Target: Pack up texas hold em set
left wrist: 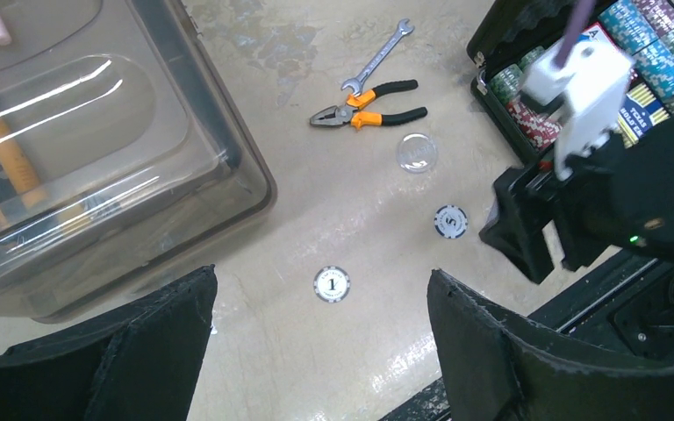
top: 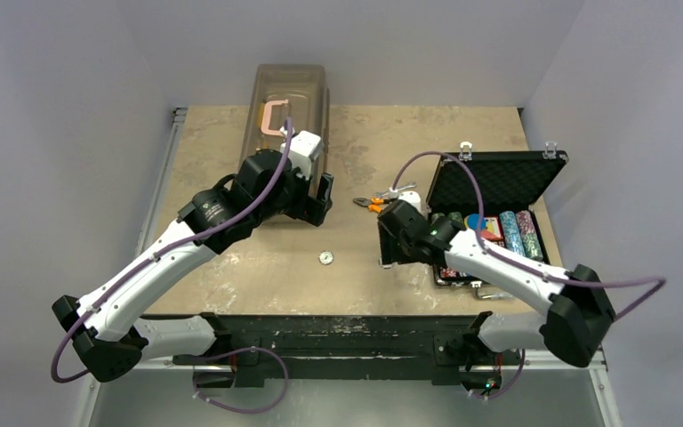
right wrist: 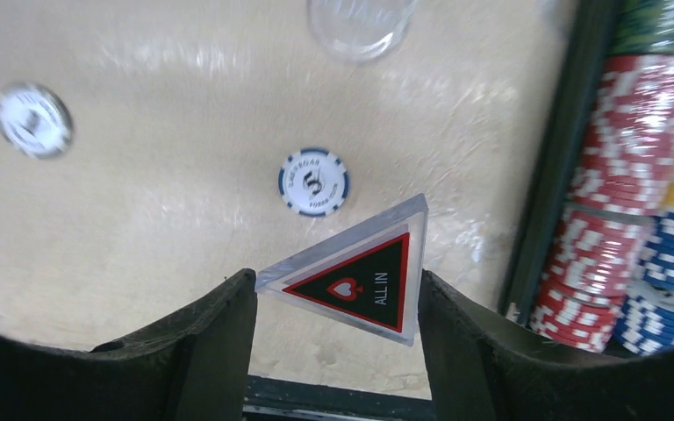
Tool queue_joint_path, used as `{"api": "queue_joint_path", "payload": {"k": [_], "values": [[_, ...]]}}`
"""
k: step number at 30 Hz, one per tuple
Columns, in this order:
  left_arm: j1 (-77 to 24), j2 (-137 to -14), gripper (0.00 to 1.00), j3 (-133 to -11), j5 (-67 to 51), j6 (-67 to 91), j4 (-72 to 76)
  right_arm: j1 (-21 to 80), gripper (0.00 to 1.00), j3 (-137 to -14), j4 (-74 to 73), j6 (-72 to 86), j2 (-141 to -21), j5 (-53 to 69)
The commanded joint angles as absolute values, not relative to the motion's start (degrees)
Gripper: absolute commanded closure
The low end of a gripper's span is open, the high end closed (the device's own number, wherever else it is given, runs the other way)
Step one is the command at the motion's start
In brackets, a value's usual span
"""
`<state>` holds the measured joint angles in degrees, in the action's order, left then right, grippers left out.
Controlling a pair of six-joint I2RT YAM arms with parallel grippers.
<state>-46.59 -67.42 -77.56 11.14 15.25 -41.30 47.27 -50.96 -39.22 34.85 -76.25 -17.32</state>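
My right gripper (right wrist: 338, 298) is shut on the clear red triangle token (right wrist: 360, 276) marked "ALL IN", held just left of the open black case (top: 498, 182). Rows of poker chips (right wrist: 614, 175) fill the case. On the table lie a blue-edged "5" chip (right wrist: 313, 181), a white "1" chip (left wrist: 332, 283) and a clear round button (left wrist: 417, 153). My left gripper (left wrist: 320, 324) hangs open above the "1" chip with nothing between its fingers. In the top view the left gripper (top: 320, 200) is mid-table and the right gripper (top: 389, 253) sits beside the case.
A large translucent brown box (top: 289, 98) with a pink handle stands at the back, close to my left wrist. Orange-handled pliers (left wrist: 373, 110) and a wrench (left wrist: 377, 57) lie between the box and the case. The table's front edge runs some way in front of both grippers.
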Motion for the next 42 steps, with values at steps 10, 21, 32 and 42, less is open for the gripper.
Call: {"api": "queue_joint_path", "payload": {"k": [10,21,32,42], "values": [[-47.2,-64.8,0.14,-79.4,10.8,14.7,-40.5,7.6,0.97,-48.3,-46.2,44.4,-58.5,-21.4],[-47.5,-64.3,0.14,-79.5,10.7,14.7,-40.7,-14.5,0.97,-45.7,-44.5,49.0,-66.1,-10.0],[-47.5,-64.0,0.13,-79.6,9.6,14.7,-40.5,-15.5,1.00,-42.6,-44.7,60.2,-67.0,-10.5],[-47.6,-63.9,0.13,-80.1,8.6,14.6,-40.7,-15.5,0.87,-40.3,-45.8,64.8,-66.2,-14.5]]}}
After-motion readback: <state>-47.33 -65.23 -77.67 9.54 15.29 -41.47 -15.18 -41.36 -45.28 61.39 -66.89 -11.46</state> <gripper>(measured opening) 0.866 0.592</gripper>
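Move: The ALL IN triangle is already pinched and lifted in the right hand. The blue-and-yellow Texas Hold'em card box in the open case lies about 25 cm to that hand's right, 3 cm ahead and 5 cm below. The dice row is some 4 cm beyond the card box, and the blue chips are about 8 cm left of it. The "5" chip lies 2 cm ahead of the hand, 3 cm left and 8 below. From the left hand the card box is roughly 46 cm right, level fore and aft, 27 cm below. Rightward in one quick arc of about 25 cm, the right hand carries the pinched ALL IN triangle into place over the card box, first still rising and reaching some 5 cm forward, then easing back and sinking about 8 cm from the top of the arc. The wrist turns clockwise by some 80 degrees on the way; the fingers keep their hold. ##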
